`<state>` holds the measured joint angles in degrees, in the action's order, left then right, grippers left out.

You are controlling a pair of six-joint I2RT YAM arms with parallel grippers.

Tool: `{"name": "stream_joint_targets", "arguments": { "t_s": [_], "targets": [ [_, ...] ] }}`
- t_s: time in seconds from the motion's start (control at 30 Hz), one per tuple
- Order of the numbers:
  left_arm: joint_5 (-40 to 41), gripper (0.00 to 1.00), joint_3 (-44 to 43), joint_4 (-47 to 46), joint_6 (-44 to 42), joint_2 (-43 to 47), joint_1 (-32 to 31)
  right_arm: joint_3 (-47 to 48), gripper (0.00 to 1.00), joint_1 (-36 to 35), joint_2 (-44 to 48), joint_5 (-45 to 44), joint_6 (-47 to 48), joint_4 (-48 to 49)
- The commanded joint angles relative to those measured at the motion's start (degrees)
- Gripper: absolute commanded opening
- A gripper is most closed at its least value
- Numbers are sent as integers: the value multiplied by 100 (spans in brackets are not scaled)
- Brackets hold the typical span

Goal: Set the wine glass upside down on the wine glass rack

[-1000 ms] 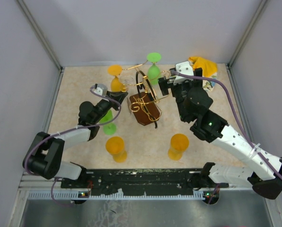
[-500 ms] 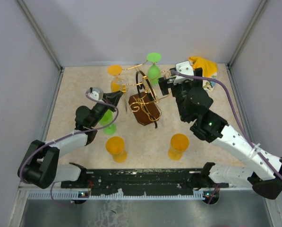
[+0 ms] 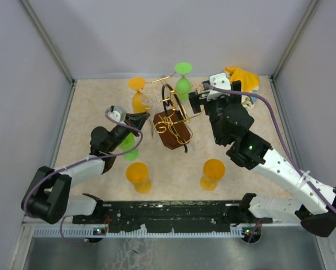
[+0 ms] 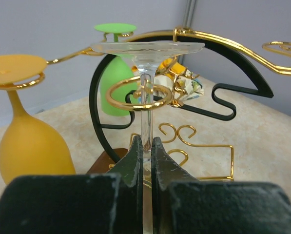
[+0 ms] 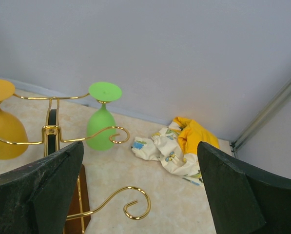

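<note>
A clear wine glass (image 4: 147, 47) is held upside down, foot on top, with my left gripper (image 4: 146, 141) shut on its stem. The stem stands inside a gold curl (image 4: 140, 95) of the wine glass rack (image 3: 170, 115), a gold wire stand on a dark brown base (image 3: 173, 134). From above, the left gripper (image 3: 144, 118) sits at the rack's left side with the glass foot (image 3: 146, 101) just beyond it. The bowl is hidden below the fingers. My right gripper (image 3: 197, 102) stands open at the rack's right side, holding nothing, with an empty curl (image 5: 135, 202) in front of it.
An orange glass (image 3: 137, 93) and a green glass (image 3: 183, 77) hang upside down on the rack's far arms. Another green glass (image 3: 129, 147) stands under the left arm. Two orange glasses (image 3: 138, 175) (image 3: 213, 173) stand near the front. A crumpled cloth (image 3: 243, 80) lies at the back right.
The left arm has drawn back a little toward the near left, keeping the clear glass in its grip at the rack's left curl. The right arm has not moved.
</note>
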<state>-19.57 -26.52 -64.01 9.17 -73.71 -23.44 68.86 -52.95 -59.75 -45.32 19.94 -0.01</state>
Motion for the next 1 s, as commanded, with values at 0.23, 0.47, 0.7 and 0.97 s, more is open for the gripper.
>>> {"name": "stream_joint_targets", "arguments": {
  "t_s": [0.23,0.47,0.7,0.97],
  "targets": [
    [-14,32,-40,-237,106,-83,-121,13,99,1,11,-12,73,155],
    [270,58,91,157,-84,463,-122,34,99,4,-53,76,4,150],
    [427,65,271,828,-113,1121,-119,180,99,4,-191,204,-168,64],
    [911,65,416,2561,-177,2522,-138,279,99,4,-263,283,-198,13]
  ]
}}
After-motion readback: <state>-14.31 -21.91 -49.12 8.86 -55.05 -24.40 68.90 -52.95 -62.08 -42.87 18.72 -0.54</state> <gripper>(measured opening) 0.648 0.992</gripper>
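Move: The left hand already holds the clear wine glass upside down by its stem; the rack's gold ring it is meant to hang from lies about 4 cm above the fingers and 1 cm to the right, with the foot still higher. The yellow glass on the rack hangs some 10 cm ahead and 4 cm left of this hand, the green rack glass about 15 cm ahead and 13 cm right. From the right hand the ring is about 24 cm left, 6 cm ahead and 13 cm lower. Down about 2 cm and slightly right, the left hand lowers the clear glass so its foot meets the gold ring, then opens the fingers to about two-thirds and lets go of the stem. It rises some 4 cm and backs off about as far, to the left and towards its base. The open, empty right hand eases about 2 cm left and a little down. ##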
